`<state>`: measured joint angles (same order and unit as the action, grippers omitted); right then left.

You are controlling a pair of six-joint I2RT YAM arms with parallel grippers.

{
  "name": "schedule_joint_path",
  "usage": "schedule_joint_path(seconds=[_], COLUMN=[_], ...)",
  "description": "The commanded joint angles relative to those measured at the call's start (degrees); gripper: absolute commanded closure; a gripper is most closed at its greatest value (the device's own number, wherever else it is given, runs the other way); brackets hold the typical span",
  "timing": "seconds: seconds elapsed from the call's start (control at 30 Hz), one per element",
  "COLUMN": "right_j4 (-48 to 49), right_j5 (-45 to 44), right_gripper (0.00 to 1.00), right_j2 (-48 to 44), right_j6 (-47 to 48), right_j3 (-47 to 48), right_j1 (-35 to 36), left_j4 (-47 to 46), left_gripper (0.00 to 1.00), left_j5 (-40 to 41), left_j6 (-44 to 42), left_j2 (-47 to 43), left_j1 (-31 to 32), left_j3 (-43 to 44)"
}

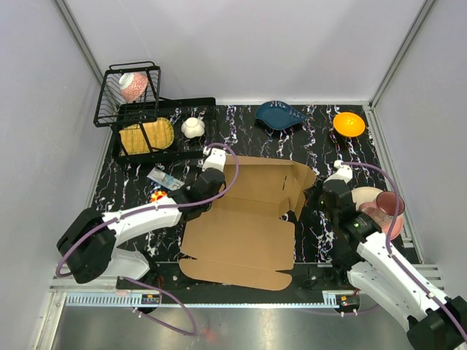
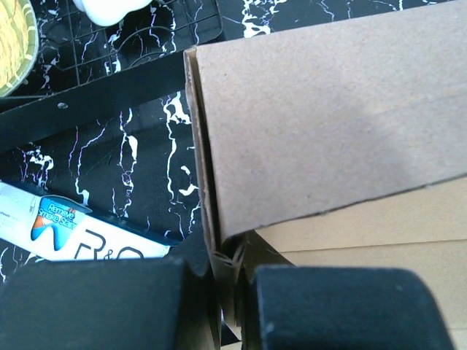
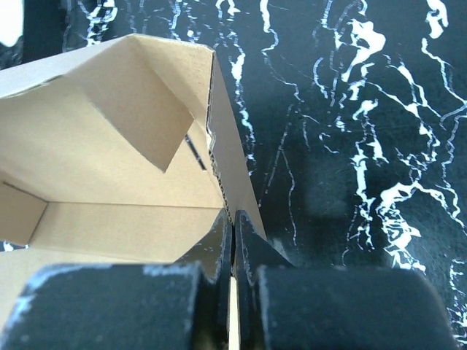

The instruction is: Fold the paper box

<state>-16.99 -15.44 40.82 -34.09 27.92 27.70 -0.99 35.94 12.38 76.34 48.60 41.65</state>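
Note:
The paper box [image 1: 241, 233] is a brown cardboard sheet lying in the middle of the black marbled table, with its far part folded up into walls. My left gripper [image 1: 209, 182] is at the box's raised left wall. In the left wrist view it [image 2: 232, 277] is shut on that wall's folded cardboard edge [image 2: 328, 124]. My right gripper [image 1: 310, 206] is at the box's right side. Seen from the right wrist, it [image 3: 234, 240] is shut on the thin edge of the upright right wall [image 3: 109, 160], with the box's inside to the left.
A black wire rack [image 1: 146, 117] at the back left holds a pink cup [image 1: 133, 85] and a yellow plate [image 1: 146, 135], with a white bowl [image 1: 193, 127] beside it. A blue dish [image 1: 281, 115] and an orange bowl [image 1: 349, 124] sit at the back. A packet [image 1: 164, 179] lies left of the box, and a pink cup [image 1: 383, 208] stands at the right.

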Motion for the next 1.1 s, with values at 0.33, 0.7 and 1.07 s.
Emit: schedule_joint_path(seconds=[0.33,0.7,1.07], right_j4=[2.76,5.3,2.67], right_j5=[19.13,21.77,18.87], right_gripper=[1.0,0.59,0.39], right_j2=[-0.75,4.01,0.32], right_j6=[2.97,2.8,6.22], right_j3=[1.7,0.82,1.78], right_j1=[0.51,0.51,0.6], left_j4=[-2.17,-7.97,-8.23], left_gripper=[1.0,1.0,1.0], left_j5=[1.06,3.69,6.33], left_j6=[7.22,5.99,3.62], left_j2=[2.33,0.57,0.57], left_j1=[4.75,6.6,6.6], left_j3=[2.56,-1.65,-3.15])
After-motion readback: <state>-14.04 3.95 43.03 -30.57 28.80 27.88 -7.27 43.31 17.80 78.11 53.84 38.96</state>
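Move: My right hand already pinches the free edge of the right side flap, which leans outward. The place for that flap, the base's right edge, lies about 5 cm to the left, 2 cm back and some 8 cm below. The back wall's middle is roughly 11 cm left and 7 cm ahead; the left corner stands about 22 cm left, nearly level fore and aft. From my left hand, still pinching that corner, the flap's held edge is some 22 cm right. I swing the pinched flap inward with my right hand, about 5 cm left and slightly back, rising a little before sinking again, while the wrist turns some 20 degrees counter-clockwise. Over the second half I open those fingers wide, leaving them straddling the flap. My left hand keeps its grip on the left corner and eases a centimetre or two right and back. ##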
